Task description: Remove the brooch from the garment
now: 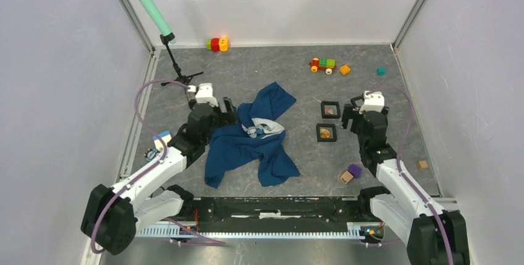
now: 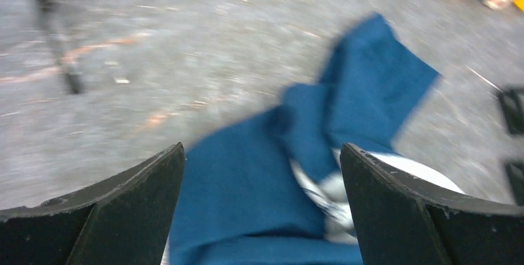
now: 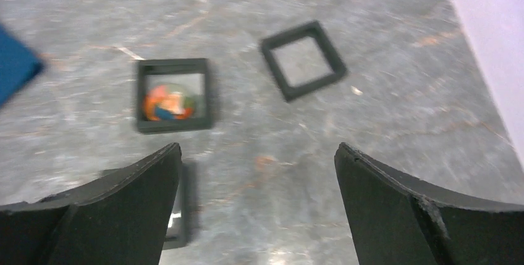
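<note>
The garment, a dark blue T-shirt, lies crumpled mid-table with its white and black print bunched at the centre. I cannot make out the brooch; it is hidden in the folds or lost in blur. My left gripper hovers at the shirt's left edge, open, with blue cloth and print below its empty jaws. My right gripper is open and empty over bare table, right of the shirt.
Black square frames lie beside the right gripper; one holds something orange and blue, another looks empty. A toy train, blocks and a tripod with a mint tube stand around. Walls close three sides.
</note>
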`<state>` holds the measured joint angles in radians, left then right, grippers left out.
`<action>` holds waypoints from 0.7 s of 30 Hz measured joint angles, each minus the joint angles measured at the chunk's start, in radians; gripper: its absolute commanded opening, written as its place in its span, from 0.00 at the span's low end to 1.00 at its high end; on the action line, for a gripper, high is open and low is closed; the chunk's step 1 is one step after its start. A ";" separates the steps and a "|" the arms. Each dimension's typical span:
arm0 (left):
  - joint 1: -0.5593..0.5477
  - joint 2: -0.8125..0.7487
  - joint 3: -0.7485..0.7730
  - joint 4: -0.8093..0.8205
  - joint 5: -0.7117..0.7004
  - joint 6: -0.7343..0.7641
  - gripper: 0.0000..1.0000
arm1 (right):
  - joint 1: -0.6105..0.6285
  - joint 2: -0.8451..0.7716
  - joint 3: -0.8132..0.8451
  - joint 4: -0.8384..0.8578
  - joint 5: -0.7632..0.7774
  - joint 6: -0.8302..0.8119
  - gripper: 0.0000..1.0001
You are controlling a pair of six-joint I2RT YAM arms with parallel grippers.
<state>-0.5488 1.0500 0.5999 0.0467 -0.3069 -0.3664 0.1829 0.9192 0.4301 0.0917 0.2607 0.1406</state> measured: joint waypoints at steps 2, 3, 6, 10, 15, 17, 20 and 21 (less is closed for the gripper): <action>0.087 -0.037 -0.080 0.089 -0.044 0.038 1.00 | -0.025 -0.044 -0.098 0.093 0.060 -0.025 0.97; 0.118 -0.045 -0.111 0.117 -0.061 0.053 1.00 | -0.038 -0.056 -0.141 0.135 0.083 -0.043 0.97; 0.198 -0.049 -0.215 0.229 -0.111 0.134 1.00 | -0.065 -0.063 -0.231 0.245 0.133 -0.099 0.95; 0.216 0.016 -0.300 0.412 -0.137 0.238 1.00 | -0.105 -0.049 -0.339 0.447 0.130 -0.157 0.98; 0.317 0.191 -0.338 0.624 -0.111 0.290 0.93 | -0.189 0.085 -0.420 0.824 0.000 -0.191 0.98; 0.356 0.237 -0.348 0.691 -0.084 0.314 0.94 | -0.207 0.172 -0.420 0.987 -0.049 -0.192 0.98; 0.393 0.341 -0.378 0.880 -0.039 0.330 1.00 | -0.216 0.251 -0.421 1.092 -0.097 -0.201 0.98; 0.404 0.391 -0.391 0.948 -0.020 0.337 1.00 | -0.216 0.283 -0.421 1.142 -0.101 -0.202 0.98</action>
<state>-0.1444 1.4406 0.2092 0.9947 -0.3267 -0.0296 -0.0334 1.2026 0.0093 1.2335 0.1600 -0.0616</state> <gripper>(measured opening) 0.971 0.979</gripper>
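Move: Both hands are empty. The brooch, in the nearest black frame, lies about 13 cm to the right hand's left, level with it and 10 cm lower. From that hand the badge frame is 10 cm ahead and 10 left, the empty frame 13 ahead and 3 right. The brooch lies some 46 cm right of the left hand, whose own neighbours are the garment, 13 cm right and 2 back, and the tripod foot, 11 ahead and 14 left. Open left hand swings 15 cm left and down, off the garment; right goes 6 cm right, tipping up. ##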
